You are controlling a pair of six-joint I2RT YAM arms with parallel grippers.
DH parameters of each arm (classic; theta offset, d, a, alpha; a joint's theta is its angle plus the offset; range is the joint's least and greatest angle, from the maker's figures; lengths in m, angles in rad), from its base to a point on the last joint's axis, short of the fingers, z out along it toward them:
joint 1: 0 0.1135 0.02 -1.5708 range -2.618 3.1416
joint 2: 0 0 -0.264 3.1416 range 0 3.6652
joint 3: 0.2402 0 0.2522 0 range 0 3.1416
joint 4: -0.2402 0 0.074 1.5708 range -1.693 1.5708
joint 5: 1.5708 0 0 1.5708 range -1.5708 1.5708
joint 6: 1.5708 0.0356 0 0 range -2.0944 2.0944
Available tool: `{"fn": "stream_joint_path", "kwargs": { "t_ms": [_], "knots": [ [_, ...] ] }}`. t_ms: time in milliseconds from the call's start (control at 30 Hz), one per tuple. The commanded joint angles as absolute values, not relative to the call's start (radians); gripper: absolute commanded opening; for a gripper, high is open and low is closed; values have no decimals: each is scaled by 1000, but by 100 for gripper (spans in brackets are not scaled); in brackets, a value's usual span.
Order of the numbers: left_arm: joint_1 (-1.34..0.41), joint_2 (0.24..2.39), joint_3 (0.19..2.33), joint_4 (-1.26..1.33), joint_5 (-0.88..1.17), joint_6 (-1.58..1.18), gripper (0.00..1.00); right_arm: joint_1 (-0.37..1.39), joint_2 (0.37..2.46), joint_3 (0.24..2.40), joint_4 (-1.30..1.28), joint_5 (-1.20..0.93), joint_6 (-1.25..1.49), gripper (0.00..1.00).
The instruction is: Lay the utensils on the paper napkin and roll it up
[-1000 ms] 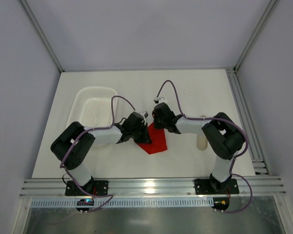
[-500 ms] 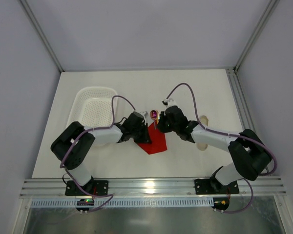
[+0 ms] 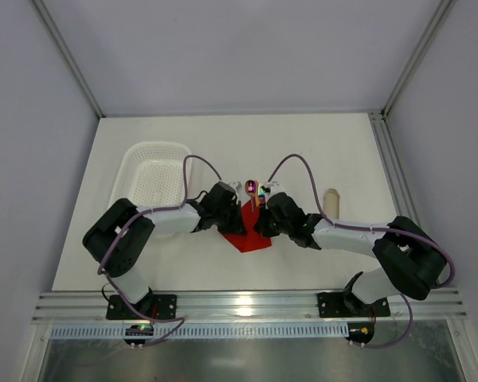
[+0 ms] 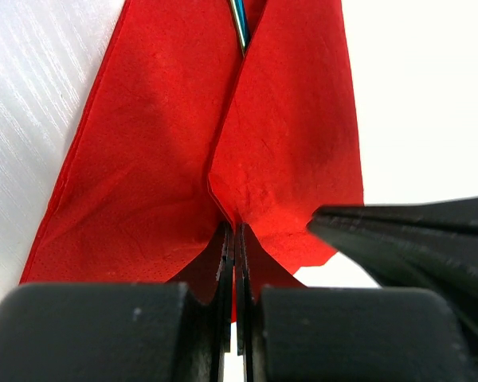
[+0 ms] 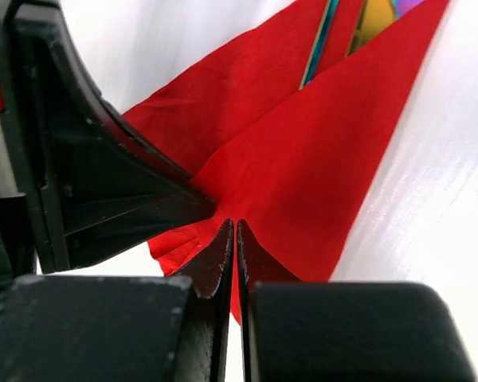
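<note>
The red paper napkin lies between the arms, its right side folded in over the utensils. Their iridescent heads stick out at its far end. In the left wrist view a slim handle shows at the edge of the napkin flap. My left gripper is shut, its tips on the flap's fold. My right gripper is shut too, its tips on the napkin right beside the left fingers. Whether either pinches paper does not show. Coloured utensil ends peek out at the top.
A white perforated basket stands partly behind the left arm. A beige oblong object lies to the right, partly behind the right arm. An aluminium rail runs along the table's right side.
The right arm has moved its gripper over the napkin to beside the left one, uncovering the utensil heads. The left arm has not moved.
</note>
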State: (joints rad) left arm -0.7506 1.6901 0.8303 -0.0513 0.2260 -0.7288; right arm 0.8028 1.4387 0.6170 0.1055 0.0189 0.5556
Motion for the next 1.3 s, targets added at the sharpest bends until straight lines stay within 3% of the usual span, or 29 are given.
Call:
{"fn": "stream_joint_path", "kwargs": {
  "t_ms": [0, 167, 267, 300, 400, 500, 600, 833, 1267],
  "knots": [
    [-750, 1683, 841, -107, 195, -716, 0, 839, 1459, 634, 161, 37, 577, 4],
    [-750, 1675, 860, -124, 195, -716, 1, 851, 1517, 600, 181, 63, 606, 4],
    [-749, 1661, 885, -172, 174, -709, 7, 867, 1539, 603, 158, 77, 600, 4],
    [-749, 1655, 909, -190, 161, -709, 11, 871, 1539, 612, 119, 99, 600, 4],
    [-749, 1618, 940, -267, 103, -696, 33, 882, 1539, 611, 86, 120, 597, 4],
    [-749, 1572, 960, -365, 8, -706, 46, 888, 1526, 595, 84, 127, 601, 4],
    [-749, 1543, 960, -439, -81, -729, 51, 891, 1517, 591, 84, 132, 609, 4],
    [-749, 1509, 858, -437, -104, -819, 56, 891, 1506, 589, 98, 132, 620, 4],
    [-779, 1539, 729, -183, 46, -975, 55, 893, 1499, 569, 132, 135, 652, 4]
  ]
}}
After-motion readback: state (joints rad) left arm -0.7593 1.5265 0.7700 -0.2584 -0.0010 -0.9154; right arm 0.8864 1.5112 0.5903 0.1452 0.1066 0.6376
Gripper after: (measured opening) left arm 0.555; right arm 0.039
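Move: The napkin's unfolded left corner lies roughly 8 cm to the left of my left hand, about level fore and aft and 1 cm below. From that hand the pink spoon head is about 13 cm ahead, neither left nor right, and the white basket's middle some 16 cm ahead and 28 cm left. My right hand has the folded flap about 3 cm under it, 2 cm back and 1 cm left; the spoon head is 13 cm ahead and 4 cm left of it. I set my right hand's shut fingertips down on the folded flap, about 3 cm lower and slightly back, and hold them there. My left hand lets go of the flap's edge, opens, arcs up and about 7 cm left, sinks again over the unfolded left corner, then comes back some 2 cm right with the fingers open, one touching the napkin's outer edge. Its wrist turns about 15 degrees counter-clockwise. ##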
